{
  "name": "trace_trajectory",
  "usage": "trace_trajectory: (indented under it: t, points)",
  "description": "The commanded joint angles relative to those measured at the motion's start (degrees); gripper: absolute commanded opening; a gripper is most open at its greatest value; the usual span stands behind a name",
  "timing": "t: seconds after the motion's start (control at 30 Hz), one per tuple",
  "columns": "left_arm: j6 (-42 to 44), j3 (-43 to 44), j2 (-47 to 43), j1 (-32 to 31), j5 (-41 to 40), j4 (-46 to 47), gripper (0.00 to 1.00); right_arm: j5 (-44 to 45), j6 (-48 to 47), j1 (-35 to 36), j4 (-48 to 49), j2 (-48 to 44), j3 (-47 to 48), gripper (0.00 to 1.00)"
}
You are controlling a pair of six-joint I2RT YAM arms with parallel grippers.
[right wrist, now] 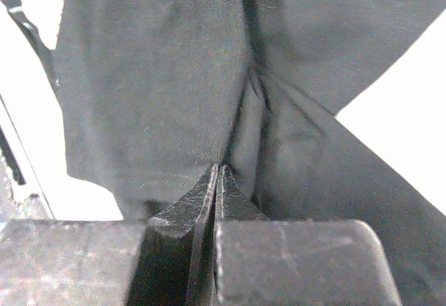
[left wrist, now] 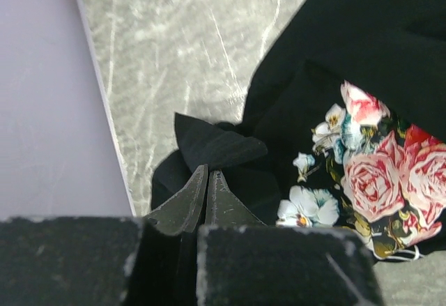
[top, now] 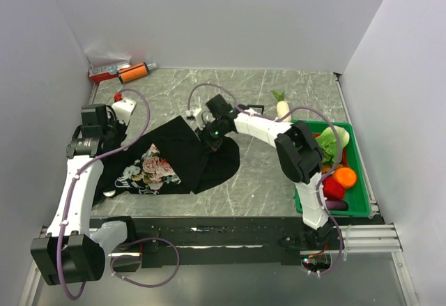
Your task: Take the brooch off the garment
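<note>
The garment [top: 188,156] is a black T-shirt lying crumpled left of the table's middle, its rose print [top: 152,170] facing up. The brooch does not show in any view. My left gripper [top: 111,146] is at the shirt's left edge. In the left wrist view it [left wrist: 208,171] is shut on a raised fold of the black cloth [left wrist: 216,146], beside the rose print [left wrist: 380,180]. My right gripper [top: 208,141] is down on the shirt's upper right part. In the right wrist view it [right wrist: 217,166] is shut, with its tips pressed into creased cloth [right wrist: 153,76].
A green tray [top: 359,208] of toy vegetables stands at the right edge, beside the right arm. A white radish [top: 282,107] lies behind it. An orange tube [top: 132,74] and a red item [top: 104,76] sit in the back left corner. White walls close in three sides.
</note>
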Motion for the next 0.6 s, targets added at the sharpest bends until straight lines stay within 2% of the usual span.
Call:
trace_trajectory:
  t: [0.0,0.27,0.3,0.33,0.37,0.5,0.57]
  points:
    - [0.0,4.9,0.5,0.3,1.0,3.1,0.01,-0.6,-3.1,-3.4,-3.1,-10.3,7.4,0.00]
    - [-1.9,10.1,0.6,0.3,1.6,3.8,0.01,-3.3,-6.3,-4.3,-5.0,-13.9,11.6,0.00]
    - [-1.8,10.3,0.5,0.4,1.6,3.6,0.01,-3.9,-6.4,-4.3,-7.5,-13.2,12.1,0.06]
    - [-1.7,10.2,0.3,0.4,1.7,3.4,0.01,-4.1,-5.7,-4.3,-8.3,-11.5,12.0,0.17]
    - [-1.7,10.3,0.2,0.6,1.8,3.3,0.01,-3.4,-4.7,-4.3,-8.5,-10.8,10.3,0.34]
    - [-1.9,10.3,0.0,1.1,3.2,2.1,0.01,-6.5,4.3,-6.5,-5.7,-7.9,3.5,0.47]
    - [-1.6,10.0,0.0,1.1,3.8,1.3,0.01,-7.2,2.9,-6.6,-4.9,-7.4,1.9,0.54]
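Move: The right fingertips are shut at the garment's black cloth, a couple of centimetres above the table; the garment's right end lies about 5 cm back and 5 to the right. From that hand the floral print is some 8 cm back and 19 left, the black frame about 10 ahead and 15 right. The left hand already pinches the garment's left end; from it the print lies about 7 cm back, 13 right and 13 below. The right hand's shut fingertips come off the black cloth and the hand shoots up about 17 cm, drifting some 5 cm forward and tipping its fingers up; near the top the fingers open about halfway, then it sinks back 5 cm or so towards the garment. The left hand keeps its pinch and lifts its end of the garment about 6 cm, slightly forward. ##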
